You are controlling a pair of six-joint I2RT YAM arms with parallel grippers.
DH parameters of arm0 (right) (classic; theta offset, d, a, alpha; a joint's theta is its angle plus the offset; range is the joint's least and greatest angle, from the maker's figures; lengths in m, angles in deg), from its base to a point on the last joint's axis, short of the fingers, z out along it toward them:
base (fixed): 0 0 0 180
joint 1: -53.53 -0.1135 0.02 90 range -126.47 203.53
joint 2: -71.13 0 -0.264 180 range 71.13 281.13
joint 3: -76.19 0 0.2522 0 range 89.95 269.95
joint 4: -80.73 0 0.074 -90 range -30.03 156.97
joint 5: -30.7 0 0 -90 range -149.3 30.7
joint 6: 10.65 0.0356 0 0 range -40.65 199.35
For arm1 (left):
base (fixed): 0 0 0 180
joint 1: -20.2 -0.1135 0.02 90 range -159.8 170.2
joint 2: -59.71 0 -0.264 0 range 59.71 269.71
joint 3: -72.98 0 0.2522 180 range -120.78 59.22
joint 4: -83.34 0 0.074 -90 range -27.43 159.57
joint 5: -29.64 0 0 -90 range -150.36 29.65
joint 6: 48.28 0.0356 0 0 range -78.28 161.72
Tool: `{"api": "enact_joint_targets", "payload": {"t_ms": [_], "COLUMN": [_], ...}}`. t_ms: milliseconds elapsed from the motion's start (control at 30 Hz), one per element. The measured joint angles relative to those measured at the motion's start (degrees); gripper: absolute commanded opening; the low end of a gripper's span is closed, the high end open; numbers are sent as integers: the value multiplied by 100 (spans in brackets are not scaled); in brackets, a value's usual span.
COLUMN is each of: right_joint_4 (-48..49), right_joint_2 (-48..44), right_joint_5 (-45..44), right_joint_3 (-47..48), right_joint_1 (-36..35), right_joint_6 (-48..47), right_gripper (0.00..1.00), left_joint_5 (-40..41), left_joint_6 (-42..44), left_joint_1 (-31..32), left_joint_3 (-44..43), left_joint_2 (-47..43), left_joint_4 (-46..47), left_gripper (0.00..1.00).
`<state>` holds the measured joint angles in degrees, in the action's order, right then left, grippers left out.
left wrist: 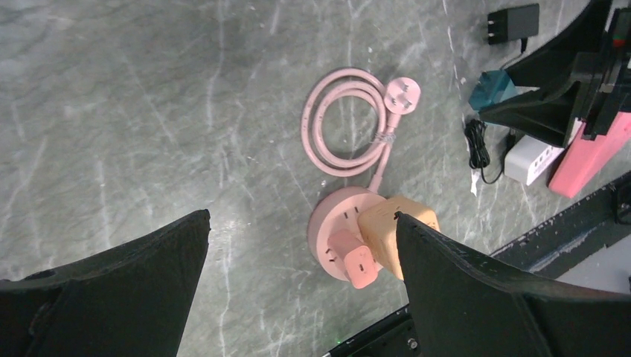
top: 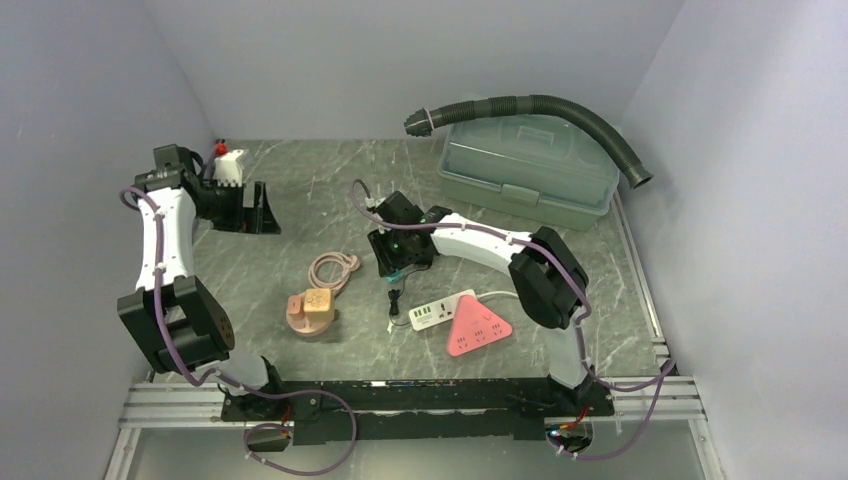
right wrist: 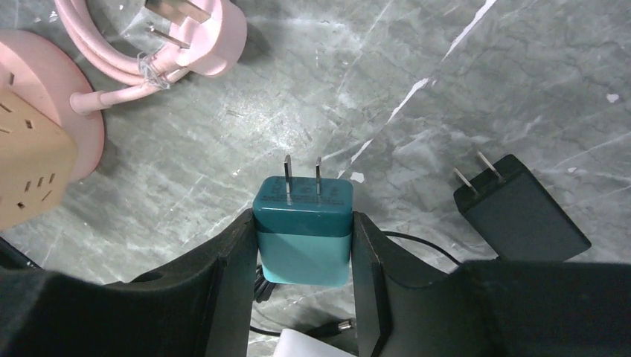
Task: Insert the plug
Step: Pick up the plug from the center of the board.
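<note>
My right gripper (right wrist: 303,227) is shut on a teal two-prong plug (right wrist: 302,197), its prongs pointing away from the wrist, a little above the marble table. From above, this gripper (top: 400,262) hangs at the table's middle, behind a white power strip (top: 438,311) and a pink triangular socket block (top: 478,328). A round pink socket hub (left wrist: 335,223) carries an orange cube adapter (left wrist: 387,227) and a pink charger (left wrist: 356,262). Its coiled pink cord (left wrist: 346,123) ends in a pink plug (left wrist: 402,95). My left gripper (top: 262,215) is open and empty at the back left.
A black two-prong adapter (right wrist: 521,208) lies just right of the teal plug, with a thin black cable (left wrist: 478,149) beside the strip. A green lidded box (top: 527,165) with a black hose (top: 540,108) stands back right. The white thing back left is part of my left arm.
</note>
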<state>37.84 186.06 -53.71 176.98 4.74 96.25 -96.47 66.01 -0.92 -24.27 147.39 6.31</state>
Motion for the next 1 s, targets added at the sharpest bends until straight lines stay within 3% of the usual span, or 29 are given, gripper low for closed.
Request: {"api": "enact_joint_targets", "payload": {"t_ms": [233, 400, 567, 733, 833, 1000], "right_joint_4": [345, 514, 662, 999, 1392, 2087], "right_joint_2": [-221, -710, -1115, -1123, -1082, -944], "right_joint_5": [380, 1600, 2924, 4072, 4693, 5517], "right_joint_3": [-286, -444, -249, 197, 361, 623], "right_joint_1": [0, 83, 229, 317, 334, 334], "right_joint_6": [-105, -435, -570, -337, 57, 796], "right_gripper": [22, 22, 24, 28, 30, 32], "left_joint_5": [-44, -691, -1513, -2166, -2559, -2756], "left_joint_6": [-15, 476, 2177, 4883, 6013, 6679], "left_joint_1": [446, 498, 529, 546, 627, 1231], "left_joint_3": [269, 507, 723, 221, 116, 168], "left_joint_2": [-144, -455, -1228, -1493, -1591, -2061], "left_joint_4": [-17, -50, -640, -1882, -2146, -2284], "left_gripper": [100, 100, 100, 100, 100, 100]}}
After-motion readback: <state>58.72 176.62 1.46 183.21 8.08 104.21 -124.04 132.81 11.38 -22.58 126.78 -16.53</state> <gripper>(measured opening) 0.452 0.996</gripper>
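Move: The right fingers already grip the teal plug clear of the table; the open left gripper they take it to is about 28 cm to the right hand's left, 3 cm ahead and 13 cm higher. From the left hand the plug lies some 28 cm right, 3 cm back and 13 cm below. From the right hand, the pink cable coil is about 14 cm left and 4 cm ahead; the round pink socket is 17 cm left and 6 cm back. Lift the teal plug some 23 cm with the right hand, easing back and left, and swing the fingers up from pointing down until they point left, nearly level, grip kept. Bring the left gripper, still wide open, to meet it: right first, then also up and back, about 20 cm overall, rolling the wrist nearly 80 degrees so the fingers point rightward at the plug without touching. ##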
